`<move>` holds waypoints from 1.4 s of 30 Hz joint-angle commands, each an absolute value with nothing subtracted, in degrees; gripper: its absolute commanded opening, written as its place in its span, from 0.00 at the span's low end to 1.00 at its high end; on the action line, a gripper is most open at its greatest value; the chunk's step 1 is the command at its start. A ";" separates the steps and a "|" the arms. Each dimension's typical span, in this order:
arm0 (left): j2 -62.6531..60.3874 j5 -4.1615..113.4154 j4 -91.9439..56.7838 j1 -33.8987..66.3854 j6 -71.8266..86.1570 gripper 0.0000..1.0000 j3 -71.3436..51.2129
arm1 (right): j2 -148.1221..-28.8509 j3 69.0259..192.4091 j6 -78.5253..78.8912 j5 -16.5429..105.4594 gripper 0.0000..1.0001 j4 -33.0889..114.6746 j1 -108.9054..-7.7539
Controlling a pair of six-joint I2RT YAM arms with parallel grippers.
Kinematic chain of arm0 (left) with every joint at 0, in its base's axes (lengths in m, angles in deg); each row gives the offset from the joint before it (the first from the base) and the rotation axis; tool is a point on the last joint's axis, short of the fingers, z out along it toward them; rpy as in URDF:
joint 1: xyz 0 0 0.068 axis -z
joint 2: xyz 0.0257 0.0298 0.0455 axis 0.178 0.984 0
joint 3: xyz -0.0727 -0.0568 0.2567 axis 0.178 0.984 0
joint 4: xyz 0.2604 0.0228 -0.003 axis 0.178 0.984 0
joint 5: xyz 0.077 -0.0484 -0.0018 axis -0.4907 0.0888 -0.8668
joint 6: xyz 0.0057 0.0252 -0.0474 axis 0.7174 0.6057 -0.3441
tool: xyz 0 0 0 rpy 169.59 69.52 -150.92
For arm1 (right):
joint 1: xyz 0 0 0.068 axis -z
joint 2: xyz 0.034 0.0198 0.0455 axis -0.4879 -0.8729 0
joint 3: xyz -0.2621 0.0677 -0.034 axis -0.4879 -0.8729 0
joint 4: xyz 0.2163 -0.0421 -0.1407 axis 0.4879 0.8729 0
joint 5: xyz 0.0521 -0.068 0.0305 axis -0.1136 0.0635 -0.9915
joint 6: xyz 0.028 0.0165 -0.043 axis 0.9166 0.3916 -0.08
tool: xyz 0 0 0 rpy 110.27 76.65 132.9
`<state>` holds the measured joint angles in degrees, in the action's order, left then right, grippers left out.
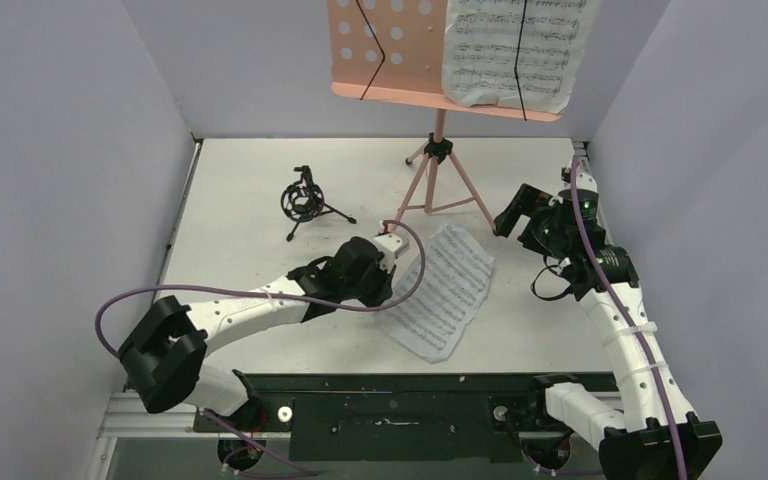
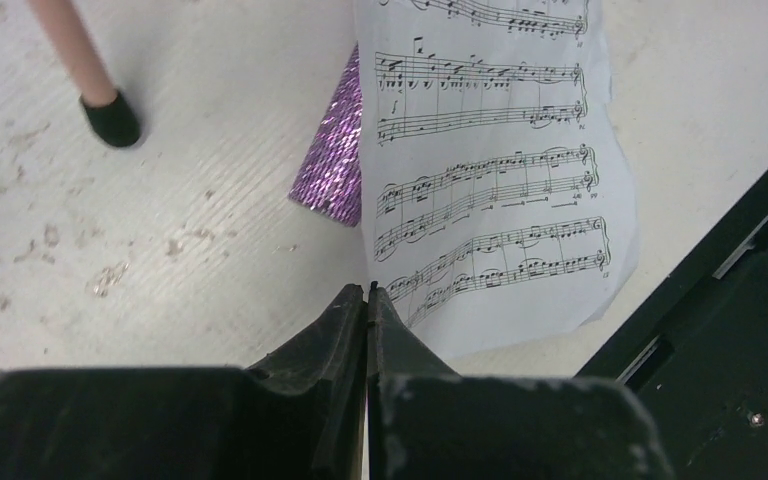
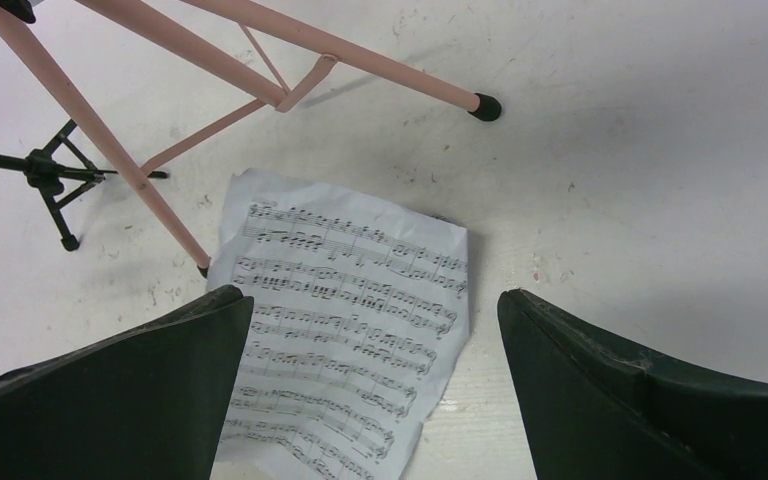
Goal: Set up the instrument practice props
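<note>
The pink music stand (image 1: pixel 390 50) rises at the back, with one sheet-music page (image 1: pixel 515 50) on its desk. Its tripod legs (image 3: pixel 260 90) spread over the table. A second page (image 1: pixel 445 290) lies on the table in front. A purple glitter piece (image 2: pixel 330 140) pokes out from under that page's left edge. My left gripper (image 2: pixel 370 292) is shut, its tips right at the page's lower left edge. Whether it pinches the paper I cannot tell. My right gripper (image 3: pixel 372 293) hangs open above the page's right side, empty. The black shock-mount tripod (image 1: pixel 305 203) stands at left.
Grey walls close in the table on the left, back and right. A black rail (image 1: pixel 400 400) runs along the near edge, close to the page's bottom corner. A stand foot (image 2: pixel 110 115) rests just left of the glitter piece. A purple cable (image 1: pixel 415 270) loops over the left wrist.
</note>
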<state>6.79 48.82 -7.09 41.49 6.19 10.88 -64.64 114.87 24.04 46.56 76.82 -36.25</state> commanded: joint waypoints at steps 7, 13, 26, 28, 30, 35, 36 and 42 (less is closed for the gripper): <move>-5.16 41.56 -9.28 37.73 -3.17 0.17 19.22 | -66.63 113.94 24.89 42.69 1.00 73.60 -35.47; -7.45 42.27 -12.49 35.79 -1.42 0.50 20.23 | -67.38 112.01 26.06 39.61 1.00 72.90 -35.07; 2.06 64.88 -13.25 27.82 2.37 0.58 14.04 | -71.05 103.90 26.91 31.50 1.00 73.02 -32.95; 4.09 67.45 -12.94 27.71 2.74 0.59 13.70 | -72.32 102.80 26.53 29.45 1.00 72.89 -32.77; 6.00 69.40 -13.06 27.71 2.83 0.60 13.59 | -74.07 102.38 25.75 27.88 1.00 73.11 -32.43; 10.80 71.72 -16.32 27.71 3.00 0.63 13.53 | -76.92 102.37 24.45 24.50 1.00 72.75 -32.22; 11.82 71.76 -16.32 27.71 3.20 0.63 13.17 | -77.07 102.45 24.33 24.17 1.00 72.60 -32.19; 16.80 70.16 -15.57 27.67 5.06 0.65 11.47 | -76.85 102.70 24.25 22.90 1.00 72.15 -32.10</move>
<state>14.97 69.35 -12.73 27.98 2.80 14.77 -77.47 101.98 25.09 25.07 74.50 -32.54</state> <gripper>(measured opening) 0.647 0.999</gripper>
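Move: The sheet music is still pinched by its left edge in the left hand; its middle lies about 12 cm to the right, 4 cm ahead and 7 cm lower. The microphone under it is centred some 13 cm right and 6 cm ahead, and the stand's near foot about 12 cm straight ahead. From the right hand, the sheet's middle is roughly 18 cm left, 3 cm back and 21 cm down, with the stand's right foot about 11 cm ahead and 5 cm left. Still pinching the sheet's left edge, the left hand pulls it about 5 cm left, then opens and lets go, swings forward, comes back right, and sinks some 6 cm with fingers tipping down, parted around that edge. The right hand, wide open, drops about 12 cm towards the sheet's far right corner, drifting left and slightly back while tipping some 25 degrees down. ##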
